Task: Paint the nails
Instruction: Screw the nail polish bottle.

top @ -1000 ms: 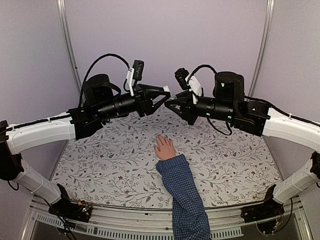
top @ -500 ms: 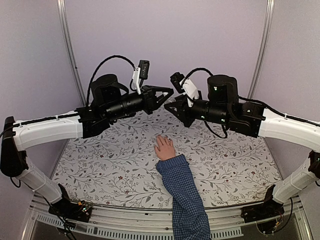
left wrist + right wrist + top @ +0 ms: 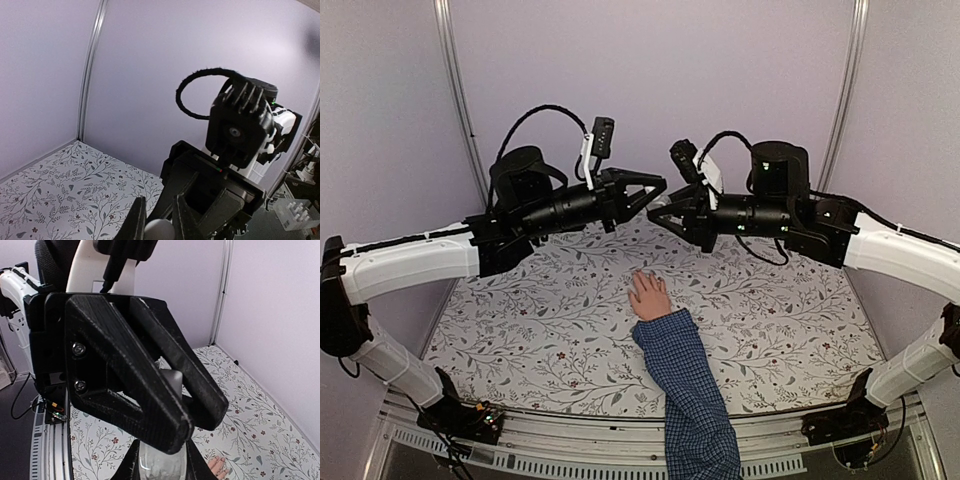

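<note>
A small pale hand (image 3: 648, 297) lies flat on the flowered table, at the end of a blue checked sleeve (image 3: 685, 390). Its nails are too small to make out; the fingertips (image 3: 218, 467) show at the bottom of the right wrist view. High above it the two grippers meet tip to tip. My right gripper (image 3: 161, 460) (image 3: 658, 213) is shut on a small clear bottle (image 3: 157, 469). My left gripper (image 3: 159, 215) (image 3: 661, 186) is shut on the bottle's pale cap (image 3: 157, 231) (image 3: 173, 381).
A flowered cloth (image 3: 520, 320) covers the table, with lilac walls behind and at the sides. The sleeve runs from the near edge to mid-table. Metal corner posts (image 3: 455, 90) stand at the back.
My left gripper's jaws have shut on the cap. Both arms shifted slightly in the air and still meet above the hand, which has not moved.
</note>
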Robot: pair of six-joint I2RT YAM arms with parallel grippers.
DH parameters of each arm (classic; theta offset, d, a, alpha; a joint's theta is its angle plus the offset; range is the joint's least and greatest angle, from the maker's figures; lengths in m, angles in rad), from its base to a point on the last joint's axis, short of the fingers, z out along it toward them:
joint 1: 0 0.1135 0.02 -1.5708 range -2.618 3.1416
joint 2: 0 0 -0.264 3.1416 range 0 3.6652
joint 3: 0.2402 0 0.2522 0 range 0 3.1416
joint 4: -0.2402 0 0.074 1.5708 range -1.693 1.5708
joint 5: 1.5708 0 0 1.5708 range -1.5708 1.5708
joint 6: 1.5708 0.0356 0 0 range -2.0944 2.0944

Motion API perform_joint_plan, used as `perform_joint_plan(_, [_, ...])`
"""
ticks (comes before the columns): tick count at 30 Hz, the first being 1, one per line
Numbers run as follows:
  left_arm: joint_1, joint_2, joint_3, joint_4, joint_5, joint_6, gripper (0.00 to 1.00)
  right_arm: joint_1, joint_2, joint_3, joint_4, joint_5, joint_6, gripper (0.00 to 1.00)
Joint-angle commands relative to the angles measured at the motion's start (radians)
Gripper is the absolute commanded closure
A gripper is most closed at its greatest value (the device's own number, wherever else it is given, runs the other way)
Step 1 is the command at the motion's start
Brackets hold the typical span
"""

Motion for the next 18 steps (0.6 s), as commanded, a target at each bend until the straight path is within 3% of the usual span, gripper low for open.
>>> perform_joint_plan(1, [-0.001, -0.005, -0.010, 0.013, 0.162, 0.032, 1.00, 0.018, -0.037, 0.011, 0.105, -0.350, -0.022, 1.00])
perform_joint_plan(11, [0.002, 0.015, 0.018, 0.014, 0.361, 0.058, 1.00, -0.009, -0.037, 0.021, 0.134, -0.682, -0.020, 1.00])
perform_joint_plan(18, [-0.002, 0.028, 0.036, 0.009, 0.456, 0.080, 1.00, -0.011, -0.016, 0.053, 0.144, -0.816, -0.006, 1.00])
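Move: The left fingers already pinch the white cap; the nail polish bottle under it lies about 4 cm below the left hand, 1 cm back and 1 cm right. The right fingers already hold the bottle, so the cap is some 4 cm above that hand, 1 cm ahead and 1 cm left. From the right hand, the person's hand is about 6 cm ahead, level sideways, and some 34 cm below. Both hands draw bottle and cap back 7 cm, left turning clockwise, right counter-clockwise, some 25 degrees each. ##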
